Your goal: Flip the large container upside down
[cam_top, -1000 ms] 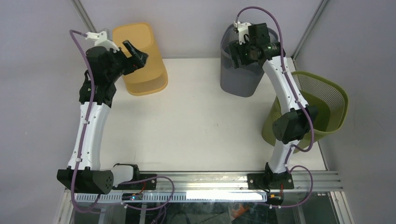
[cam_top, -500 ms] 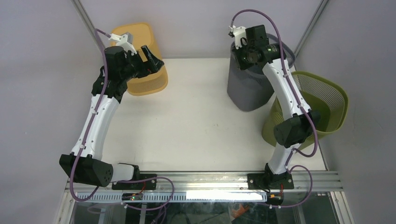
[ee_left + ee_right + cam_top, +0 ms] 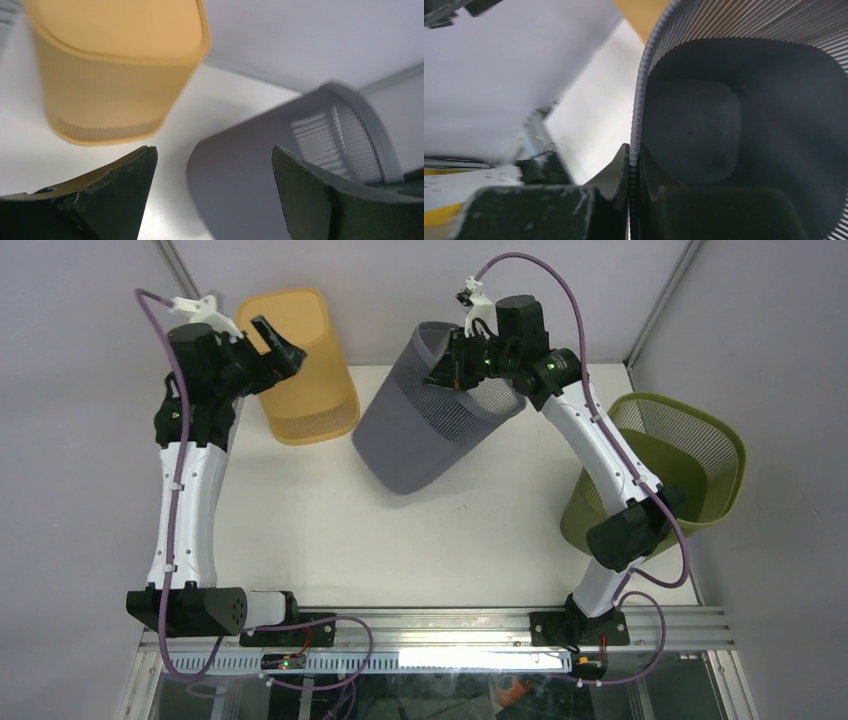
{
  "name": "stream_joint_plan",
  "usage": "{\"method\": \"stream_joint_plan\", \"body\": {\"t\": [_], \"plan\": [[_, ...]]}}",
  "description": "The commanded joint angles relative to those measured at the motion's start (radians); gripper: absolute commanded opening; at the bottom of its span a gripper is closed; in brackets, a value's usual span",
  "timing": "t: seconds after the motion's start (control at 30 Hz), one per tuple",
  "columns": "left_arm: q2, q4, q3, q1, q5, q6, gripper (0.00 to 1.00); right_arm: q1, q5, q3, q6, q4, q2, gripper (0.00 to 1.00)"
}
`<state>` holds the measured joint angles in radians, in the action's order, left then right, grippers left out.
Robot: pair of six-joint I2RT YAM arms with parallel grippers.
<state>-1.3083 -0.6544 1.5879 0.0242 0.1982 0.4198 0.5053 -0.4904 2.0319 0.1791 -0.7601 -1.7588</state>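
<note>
The large grey mesh container (image 3: 425,425) is lifted and tipped over toward the left, its base pointing down-left, its mouth up-right. My right gripper (image 3: 462,365) is shut on its rim; in the right wrist view the rim (image 3: 638,120) runs between the closed fingers (image 3: 616,172) and the dark inside (image 3: 744,125) shows. My left gripper (image 3: 280,350) is open and empty above the orange bin; the left wrist view shows the grey container (image 3: 260,165) between its spread fingers (image 3: 117,192), not touching.
An upside-down orange mesh bin (image 3: 300,370) stands at the back left, also in the left wrist view (image 3: 115,70). A green mesh bin (image 3: 680,465) stands upright at the right table edge. Grey walls close in behind and on both sides.
My right gripper has swung the grey container left and tipped it from upright to strongly tilted. My left arm has drawn back to the left from over the orange bin.
</note>
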Motion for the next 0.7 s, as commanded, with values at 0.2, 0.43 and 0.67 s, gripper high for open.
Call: {"method": "stream_joint_plan", "body": {"t": [0.2, 0.43, 0.67], "plan": [[0.05, -0.041, 0.232, -0.095, -0.035, 0.008, 0.89, 0.028, -0.393, -0.352, 0.674, 0.768, 0.094, 0.0], [0.043, -0.001, 0.151, -0.095, 0.075, 0.031, 0.88, 0.023, -0.34, -0.529, 0.722, 0.802, 0.068, 0.0], [0.049, -0.001, 0.066, -0.095, 0.111, 0.002, 0.88, -0.008, -0.273, -0.667, 0.682, 0.748, 0.074, 0.04]]}}
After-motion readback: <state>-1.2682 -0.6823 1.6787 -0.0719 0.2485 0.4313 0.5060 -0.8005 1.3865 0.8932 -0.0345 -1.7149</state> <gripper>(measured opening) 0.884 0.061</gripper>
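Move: The right hand already grips the rim of the grey large container, whose middle hangs about 13 cm below and 4 cm left. The open middle of the table lies some 11 cm back, 5 cm left and 30 cm down; the upturned yellow container about 10 cm ahead, 30 cm left and 18 cm lower. From the empty left hand, the grey container is roughly 28 cm right, 4 cm ahead and 14 cm below. Still pinching the grey rim, right hand swings back-left, then sinks about 9 cm, turning 40 degrees; left rises. ##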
